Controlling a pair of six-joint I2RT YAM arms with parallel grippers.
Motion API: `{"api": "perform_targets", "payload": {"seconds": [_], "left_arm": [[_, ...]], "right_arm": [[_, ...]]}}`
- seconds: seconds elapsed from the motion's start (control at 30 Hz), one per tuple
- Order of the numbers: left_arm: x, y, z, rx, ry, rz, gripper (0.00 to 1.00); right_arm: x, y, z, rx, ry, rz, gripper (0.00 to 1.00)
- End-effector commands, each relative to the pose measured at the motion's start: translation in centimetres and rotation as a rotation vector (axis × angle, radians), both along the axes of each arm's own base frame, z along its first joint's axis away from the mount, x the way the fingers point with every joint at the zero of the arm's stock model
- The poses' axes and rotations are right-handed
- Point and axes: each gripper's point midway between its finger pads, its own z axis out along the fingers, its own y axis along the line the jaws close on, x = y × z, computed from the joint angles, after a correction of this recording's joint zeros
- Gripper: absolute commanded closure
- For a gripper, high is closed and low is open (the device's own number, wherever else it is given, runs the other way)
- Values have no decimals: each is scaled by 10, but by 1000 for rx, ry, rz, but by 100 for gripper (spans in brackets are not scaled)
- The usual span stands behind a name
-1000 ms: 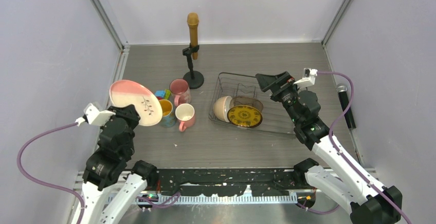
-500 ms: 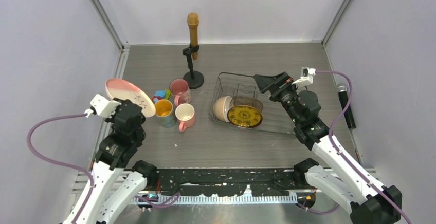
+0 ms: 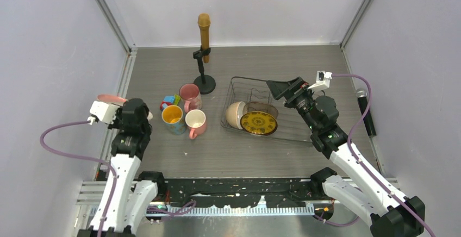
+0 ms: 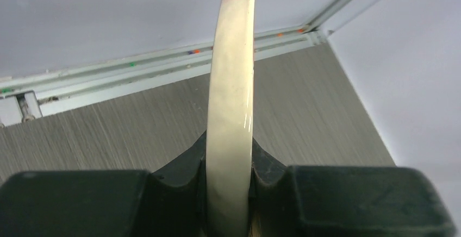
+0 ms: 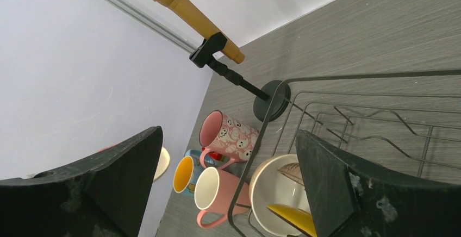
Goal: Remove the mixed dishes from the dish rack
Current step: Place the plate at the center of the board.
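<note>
My left gripper (image 4: 229, 177) is shut on the rim of the large pink-and-cream plate (image 4: 232, 95), which stands edge-on between its fingers. From above, only a pink sliver of that plate (image 3: 111, 97) shows beside the left gripper (image 3: 126, 108), at the table's left edge. My right gripper (image 3: 282, 87) hangs open over the far part of the black wire dish rack (image 3: 293, 135), holding nothing. In the rack lie a cream bowl (image 3: 235, 114), a brownish bowl (image 3: 262, 108) and a small yellow patterned plate (image 3: 259, 123). Left of the rack stand a patterned pink mug (image 3: 189, 94), a mug with yellow inside (image 3: 173, 117) and a plain pink mug (image 3: 195, 122).
Small colourful toy blocks (image 3: 170, 100) sit behind the mugs. A black stand holding a tan microphone (image 3: 204, 57) rises just behind the rack's left corner. A black microphone (image 3: 365, 112) lies along the right wall. Metal rails edge the table on both sides.
The left arm has swung the plate down and leftward, from facing the camera to nearly hidden under the wrist. The right gripper has edged slightly left and stays open.
</note>
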Motion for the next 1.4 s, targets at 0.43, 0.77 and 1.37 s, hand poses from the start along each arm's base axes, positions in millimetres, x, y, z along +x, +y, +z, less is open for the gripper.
{"api": "perform_targets", "payload": {"seconds": [0.43,0.77,1.37], "left_arm": [[12,57,-64,-310,-197,195,100],[2,41,-125,-485,-167,248,100],[-10,27,-195,-608,-53,302,98]], "right_arm": [[0,10,12,-23,-45,49,1],[-2,5,16,-16,-60,30,1],[-2,-4,16,-22,-64,-15,1]]}}
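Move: The left hand already holds the plate by its rim. The bare patch of table for it lies about 3 cm ahead, 4 cm left and some 23 cm below. The blue mug stands roughly 4 cm ahead and 12 cm right, the pale pink mug about 1 cm ahead and 22 cm right, both some 18 cm down. From the idle right hand, that patch is about 61 cm left, 3 cm back and 28 cm below. Keeping the plate's rim pinched, the left hand takes it down about 15 cm towards the bare table left of the blue mug, swinging some 5 cm left early on. The drop is quick at first, then slow and nearly straight down, while the wrist rolls and dips the fingers about 20 degrees further towards the table; the grip stays shut on the rim. ##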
